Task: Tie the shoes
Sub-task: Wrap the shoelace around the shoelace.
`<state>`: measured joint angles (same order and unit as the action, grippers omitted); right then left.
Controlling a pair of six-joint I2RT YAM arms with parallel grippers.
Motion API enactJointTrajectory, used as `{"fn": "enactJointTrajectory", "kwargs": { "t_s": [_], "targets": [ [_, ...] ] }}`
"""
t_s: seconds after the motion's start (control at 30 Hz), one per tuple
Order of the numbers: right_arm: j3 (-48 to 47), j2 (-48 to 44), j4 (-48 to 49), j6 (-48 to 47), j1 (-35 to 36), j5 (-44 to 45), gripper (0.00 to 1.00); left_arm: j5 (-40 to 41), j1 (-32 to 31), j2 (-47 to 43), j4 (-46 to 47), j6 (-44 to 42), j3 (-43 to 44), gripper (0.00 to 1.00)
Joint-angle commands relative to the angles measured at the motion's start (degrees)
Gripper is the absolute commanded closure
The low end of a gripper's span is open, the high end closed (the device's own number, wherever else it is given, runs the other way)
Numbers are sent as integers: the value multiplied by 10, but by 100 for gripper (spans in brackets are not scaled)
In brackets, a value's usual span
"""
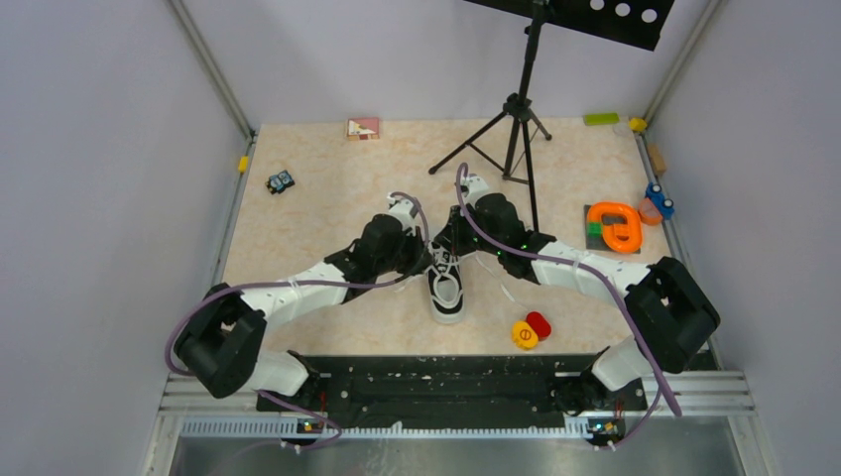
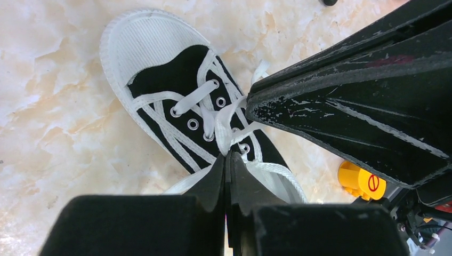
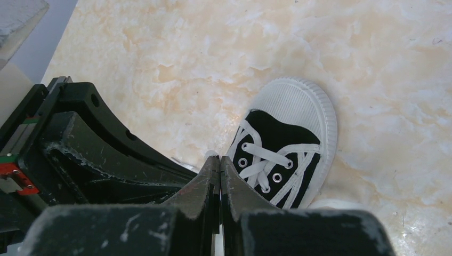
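Observation:
The shoe (image 1: pixel 446 293) (image 2: pixel 160 80) (image 3: pixel 290 109), a small black sneaker with white toe cap and white laces, lies mid-table with its toe away from the arm bases. My left gripper (image 1: pixel 428 260) (image 2: pixel 228 156) is over the eyelets, shut, with a white lace (image 2: pixel 223 128) running into its tips. My right gripper (image 1: pixel 452 244) (image 3: pixel 219 158) comes in from the other side, shut, with a bit of white lace showing at its tips. In the left wrist view the right gripper's fingers (image 2: pixel 341 101) meet the laces just above the tongue. The heel is hidden.
A black tripod stand (image 1: pixel 521 119) rises behind the shoe. An orange ring toy (image 1: pixel 615 226) lies on a dark mat at right. Red and yellow discs (image 1: pixel 531 330) (image 2: pixel 360 181) sit near the shoe's heel, on the right. A small toy car (image 1: pixel 281 181) and a card (image 1: pixel 363 128) lie at the back left.

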<state>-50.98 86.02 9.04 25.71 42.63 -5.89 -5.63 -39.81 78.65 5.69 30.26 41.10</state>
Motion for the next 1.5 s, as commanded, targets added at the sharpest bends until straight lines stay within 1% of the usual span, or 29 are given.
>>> {"fn": "enactJointTrajectory", "kwargs": {
  "t_s": [0.0, 0.07, 0.1, 0.13, 0.37, 0.7, 1.17, 1.37, 1.47],
  "targets": [
    [-5, 0, 40, 2, 7, -3, 100, -17, -3, 12, 25, -1, 12, 100],
    [-4, 0, 40, 3, 7, -4, 100, -18, -3, 16, 25, 0, 15, 88],
    [-4, 0, 40, 2, 7, -4, 100, -18, -3, 16, 26, 0, 16, 84],
    [-4, 0, 40, 3, 7, -4, 100, -18, -3, 17, 27, 1, 17, 82],
    [-4, -1, 40, 2, 7, -4, 100, -18, -3, 22, 29, 0, 21, 81],
    [-4, -1, 39, 3, 7, -4, 100, -22, -4, 33, 36, 1, 33, 72],
    [-4, -1, 39, 4, 7, -6, 100, -15, -11, 44, 54, 9, 34, 71],
    [-4, -2, 38, 4, 7, -7, 100, 1, -15, 40, 52, 8, 33, 60],
    [-3, -1, 40, 4, 7, -7, 100, 9, -16, 35, 50, 8, 29, 58]
  ]
}}
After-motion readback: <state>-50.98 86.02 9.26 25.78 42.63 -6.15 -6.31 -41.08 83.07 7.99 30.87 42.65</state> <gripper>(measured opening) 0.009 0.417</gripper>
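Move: The white lace loop spans the small gap between the two sets of fingertips: its middle lies about 1 cm ahead, 2 cm to the right and 1 cm above the left hand. The shoe's middle is some 3 cm back, 2 cm right and 6 cm below that hand; the yellow toy is about 15 cm back, 21 cm right and 8 cm down. From the right hand the loop's middle is roughly 1 cm back, 1 cm left and 2 cm below. Letting go of the lace at its shut tips, the left hand opens its fingers to somewhat under half while sinking about 1 cm, then edges some 1.5 cm to the right over the shoe, in under the right fingers, its wrist barely turning. The right hand stays in place, shut, still pinching the lace. ##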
